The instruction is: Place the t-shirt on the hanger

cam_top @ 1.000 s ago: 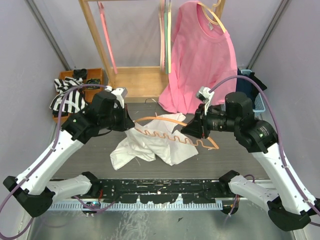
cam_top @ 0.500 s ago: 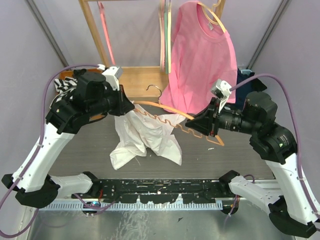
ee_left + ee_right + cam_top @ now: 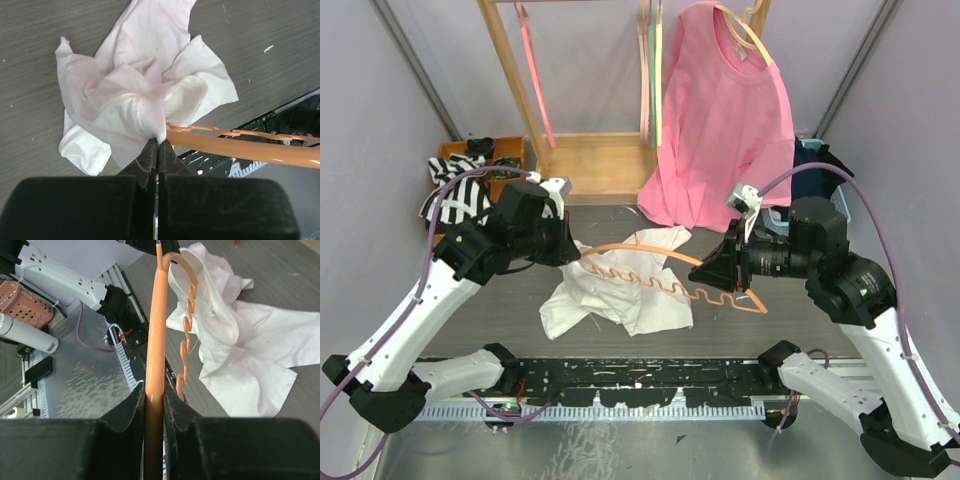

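Observation:
The white t-shirt [image 3: 620, 295] lies crumpled on the dark table, with one edge lifted. My left gripper [image 3: 578, 254] is shut on that lifted fold, the t-shirt [image 3: 135, 95] bunching right at its tips [image 3: 158, 142]. The orange hanger [image 3: 640, 246] stretches nearly level above the cloth, its left end at the pinched fold and its wavy lower bar over the shirt. My right gripper [image 3: 716, 274] is shut on the hanger's right arm. In the right wrist view the hanger [image 3: 156, 330] runs straight out from the gripper [image 3: 154, 390] toward the t-shirt [image 3: 240, 345]. The hook shows faintly.
A pink t-shirt [image 3: 725, 130] hangs on a pale hanger from the wooden rack [image 3: 590, 165] at the back. A striped cloth [image 3: 455, 195] and an orange box [image 3: 485, 155] sit back left, a blue bin [image 3: 825, 185] back right. A black rail [image 3: 640, 380] lines the near edge.
Both arms have come down from a raised pose half a second ago. The hanger and the lifted part of the t-shirt sank toward the table, and the cloth bunched up again.

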Robot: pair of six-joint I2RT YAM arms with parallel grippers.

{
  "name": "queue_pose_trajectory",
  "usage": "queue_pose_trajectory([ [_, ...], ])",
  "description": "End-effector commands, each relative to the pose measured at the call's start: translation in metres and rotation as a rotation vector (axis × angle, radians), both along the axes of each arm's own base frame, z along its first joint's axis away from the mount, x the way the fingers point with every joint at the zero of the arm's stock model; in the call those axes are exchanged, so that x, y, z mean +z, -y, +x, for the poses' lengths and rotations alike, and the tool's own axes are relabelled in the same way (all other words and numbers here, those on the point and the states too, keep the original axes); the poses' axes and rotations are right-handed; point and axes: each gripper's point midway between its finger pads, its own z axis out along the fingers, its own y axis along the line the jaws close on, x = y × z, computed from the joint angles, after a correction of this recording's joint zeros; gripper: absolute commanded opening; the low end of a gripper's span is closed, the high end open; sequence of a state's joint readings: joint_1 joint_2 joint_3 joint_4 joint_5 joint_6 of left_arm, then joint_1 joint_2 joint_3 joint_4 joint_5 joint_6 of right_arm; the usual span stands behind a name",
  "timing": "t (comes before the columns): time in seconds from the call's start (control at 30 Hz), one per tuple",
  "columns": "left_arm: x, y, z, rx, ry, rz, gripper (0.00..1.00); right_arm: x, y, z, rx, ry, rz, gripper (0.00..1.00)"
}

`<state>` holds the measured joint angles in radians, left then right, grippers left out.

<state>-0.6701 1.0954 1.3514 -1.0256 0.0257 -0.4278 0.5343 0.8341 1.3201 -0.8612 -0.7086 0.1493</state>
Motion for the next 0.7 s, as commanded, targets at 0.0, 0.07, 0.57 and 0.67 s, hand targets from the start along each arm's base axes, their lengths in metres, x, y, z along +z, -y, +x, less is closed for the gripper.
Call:
queue_pose_trajectory([
  [0.0,-0.009,-0.005,-0.007,0.024,-0.010,-0.013,0.00,0.004,-0.007,-0.012,0.060,-0.011,0.075,0.01],
  [0.07,-0.018,-0.007,-0.010,0.027,-0.030,-0.007,0.00,-0.004,-0.009,-0.011,0.066,-0.035,0.079,0.01],
  [0.57,-0.034,-0.003,-0.020,-0.012,-0.070,-0.023,0.00,-0.017,-0.031,0.026,0.058,-0.004,0.111,0.01],
  [0.67,-0.032,-0.001,-0.020,-0.026,-0.069,-0.026,0.00,-0.014,-0.036,0.032,0.071,0.012,0.118,0.01],
])
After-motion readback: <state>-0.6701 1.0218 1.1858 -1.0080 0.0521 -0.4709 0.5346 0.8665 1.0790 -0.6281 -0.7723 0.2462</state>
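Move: The left hand pinches the white t-shirt's collar, with the neck opening some 4 cm to its right and 4 cm below. The right hand grips the hanger, whose far end is already at that opening; from this hand the opening lies about 20 cm left, 3 cm ahead and 11 cm down. The shirt's body is about 10 cm right of and 18 cm below the left hand, level with it fore and aft. The hanging pink shirt is roughly 30 cm ahead and 5 cm right of the right hand. Still pinching the collar and the hanger, the two hands sink together from the top of a lift: the left goes down about 4 cm and a little back, then all but stops. The right drops some 5 cm, drawing slightly back at first, then eases forward and left towards the left hand, its front side dipping nearly 10 degrees and its hanger end kept in the neck. ##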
